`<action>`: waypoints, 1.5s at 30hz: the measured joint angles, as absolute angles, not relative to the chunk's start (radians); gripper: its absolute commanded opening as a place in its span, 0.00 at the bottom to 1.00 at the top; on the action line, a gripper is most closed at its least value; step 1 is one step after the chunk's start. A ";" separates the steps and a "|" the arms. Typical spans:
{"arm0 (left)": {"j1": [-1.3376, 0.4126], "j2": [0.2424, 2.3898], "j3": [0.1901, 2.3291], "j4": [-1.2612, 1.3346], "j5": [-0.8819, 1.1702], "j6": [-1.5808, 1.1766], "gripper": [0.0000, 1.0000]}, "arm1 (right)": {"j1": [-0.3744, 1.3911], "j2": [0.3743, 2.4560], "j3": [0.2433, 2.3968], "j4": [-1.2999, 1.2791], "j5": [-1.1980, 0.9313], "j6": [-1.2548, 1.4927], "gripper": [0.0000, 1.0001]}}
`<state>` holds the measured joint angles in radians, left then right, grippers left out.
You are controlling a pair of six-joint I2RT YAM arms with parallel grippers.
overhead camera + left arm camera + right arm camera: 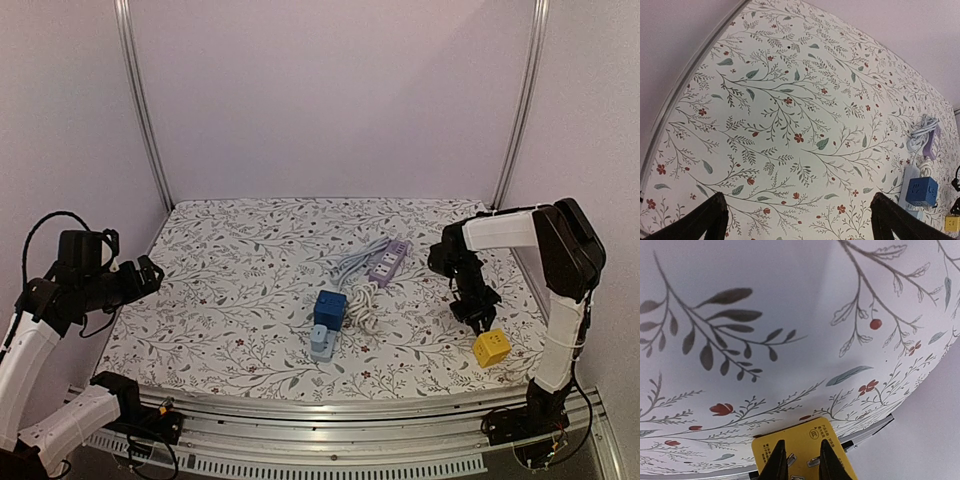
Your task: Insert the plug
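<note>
The plug is a yellow cube (491,348) at the front right of the flowered cloth. In the right wrist view its yellow face (800,432) points up with its metal prongs showing. My right gripper (482,322) reaches down onto it, and its fingers (801,444) are shut on either side of the prongs. A purple power strip (388,262) lies mid-table. My left gripper (150,275) hovers at the far left, open and empty (797,196), well away from the yellow plug (952,222).
A blue cube adapter (329,308) sits on a pale strip (322,345) at centre front, with a coiled white cable (362,300) running to the purple strip (930,145). The metal front rail (330,410) runs just beyond the plug. Frame posts stand at the back corners.
</note>
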<state>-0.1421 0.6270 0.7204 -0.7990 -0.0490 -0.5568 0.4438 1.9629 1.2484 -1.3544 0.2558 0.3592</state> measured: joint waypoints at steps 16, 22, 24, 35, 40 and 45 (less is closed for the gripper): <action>-0.142 0.627 0.720 -0.799 -0.049 -0.558 1.00 | 0.579 2.141 1.691 -1.365 0.199 0.357 0.10; -0.142 0.627 0.720 -0.799 -0.048 -0.558 1.00 | 0.650 2.343 1.991 -1.383 0.187 0.337 0.11; -0.142 0.627 0.720 -0.799 -0.048 -0.557 1.00 | 0.659 2.376 2.053 -1.390 0.186 0.331 0.16; -0.142 0.630 0.720 -0.799 -0.048 -0.557 0.99 | 0.659 2.373 2.050 -1.364 0.159 0.322 0.67; -0.142 0.637 0.720 -0.799 -0.048 -0.557 1.00 | 0.659 2.268 2.004 -1.354 0.143 0.329 0.98; -0.142 0.642 0.720 -0.799 -0.048 -0.557 0.99 | 0.659 2.078 1.851 -1.280 0.136 0.338 0.99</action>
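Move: The right hand still pinches the yellow cube plug by its prongs, the cube's middle some 4 cm back and 1 cm right of it, 1 cm lower. It is bound for a clear patch about 10 cm ahead and 17 cm left, 1 cm down. The purple strip lies roughly 23 cm ahead and 23 cm left, the white cord about 9 cm ahead and 31 cm left, both 2 cm lower. From the left hand that patch is some 10 cm ahead, 65 cm right and 17 cm down. Left and forward in one low sweep, about 18 cm by 13 cm, the right hand brings the yellow plug by its prongs towards the purple strip and white cord, rising barely 2 cm and sinking again, the wrist turning some 20 degrees. There it stops, opens wide to let go of the prongs, and climbs about 7 cm while tilting further. ##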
